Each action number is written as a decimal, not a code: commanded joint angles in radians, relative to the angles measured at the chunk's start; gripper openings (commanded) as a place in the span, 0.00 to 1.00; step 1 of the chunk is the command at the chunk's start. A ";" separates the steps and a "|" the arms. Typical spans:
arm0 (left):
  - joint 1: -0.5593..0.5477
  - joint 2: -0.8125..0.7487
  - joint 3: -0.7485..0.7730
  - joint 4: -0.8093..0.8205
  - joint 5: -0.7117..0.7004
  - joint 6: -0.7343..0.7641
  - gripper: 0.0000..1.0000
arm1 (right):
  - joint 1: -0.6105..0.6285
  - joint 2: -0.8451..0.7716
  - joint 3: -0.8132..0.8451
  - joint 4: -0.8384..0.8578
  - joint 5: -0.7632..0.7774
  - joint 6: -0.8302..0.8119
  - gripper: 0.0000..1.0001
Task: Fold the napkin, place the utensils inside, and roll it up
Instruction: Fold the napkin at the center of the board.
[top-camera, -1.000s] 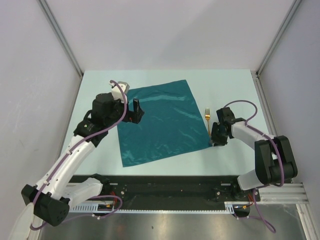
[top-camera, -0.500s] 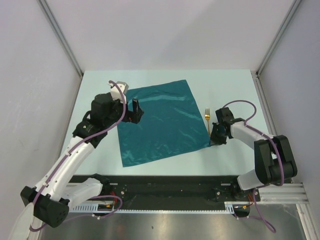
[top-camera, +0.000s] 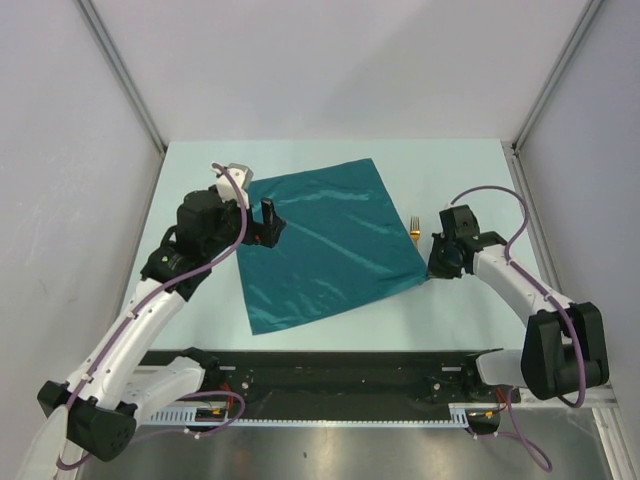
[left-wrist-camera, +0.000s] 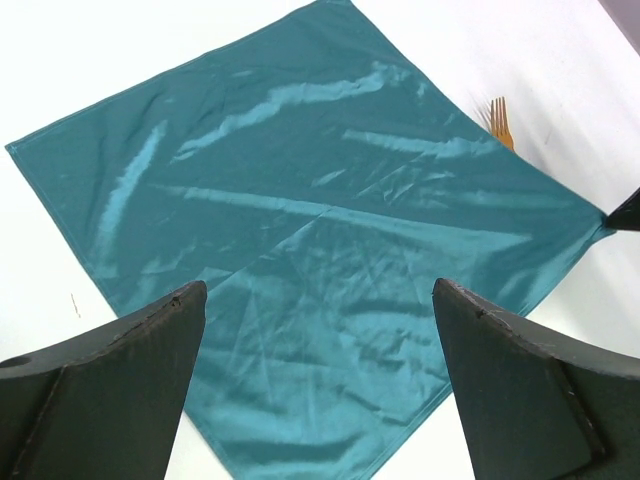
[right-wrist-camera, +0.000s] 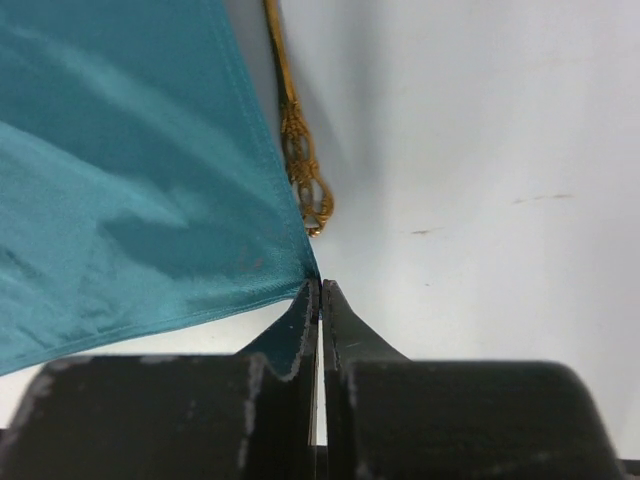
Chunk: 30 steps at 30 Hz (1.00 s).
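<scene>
The teal napkin (top-camera: 325, 240) lies spread on the table, also filling the left wrist view (left-wrist-camera: 300, 230). My right gripper (top-camera: 431, 270) is shut on the napkin's near right corner (right-wrist-camera: 295, 270), lifted a little off the table. The gold fork (top-camera: 414, 229) lies just beyond that corner, its handle partly hidden under the raised cloth; its ornate handle end (right-wrist-camera: 305, 185) shows in the right wrist view and its tines (left-wrist-camera: 499, 117) in the left wrist view. My left gripper (top-camera: 268, 222) hovers open above the napkin's left edge, holding nothing.
The pale table (top-camera: 470, 180) is walled by grey panels on three sides. A black rail (top-camera: 330, 370) with the arm bases runs along the near edge.
My right gripper has shut on the napkin's near right corner and lifted it, drawing it slightly up and right over the fork's handle. The left arm shifted only slightly.
</scene>
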 joint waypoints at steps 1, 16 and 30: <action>0.005 -0.022 -0.003 0.033 0.002 0.011 1.00 | -0.028 -0.040 0.045 -0.068 0.065 -0.034 0.00; 0.036 -0.040 -0.004 0.036 0.030 0.001 1.00 | 0.191 0.225 0.375 0.059 0.010 0.027 0.00; 0.139 -0.040 -0.018 0.053 0.076 -0.023 1.00 | 0.392 0.895 0.978 0.465 -0.225 0.090 0.00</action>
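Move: The right gripper already holds the napkin's near-right corner a little off the board; the far-left corner, where it is headed, lies roughly 28 cm ahead, 43 cm left and 6 cm below it. The fork's middle is about 8 cm ahead and 2 cm left of the right gripper, the napkin's far-right corner some 33 cm ahead and 12 cm left. From the left gripper that far-left corner is about 23 cm ahead, 10 cm left and 26 cm below. Keep the right fingers shut on the napkin corner, ease up with a slight drift right, then sweep it quickly left and forward, about 25 cm left and 16 cm out, over the cloth towards the far-left corner, ending some 5 cm higher. Turn the wrist roughly 20 degrees counter-clockwise and tip the fingers forward on the way. Shift the open, empty left gripper about 3 cm left. ##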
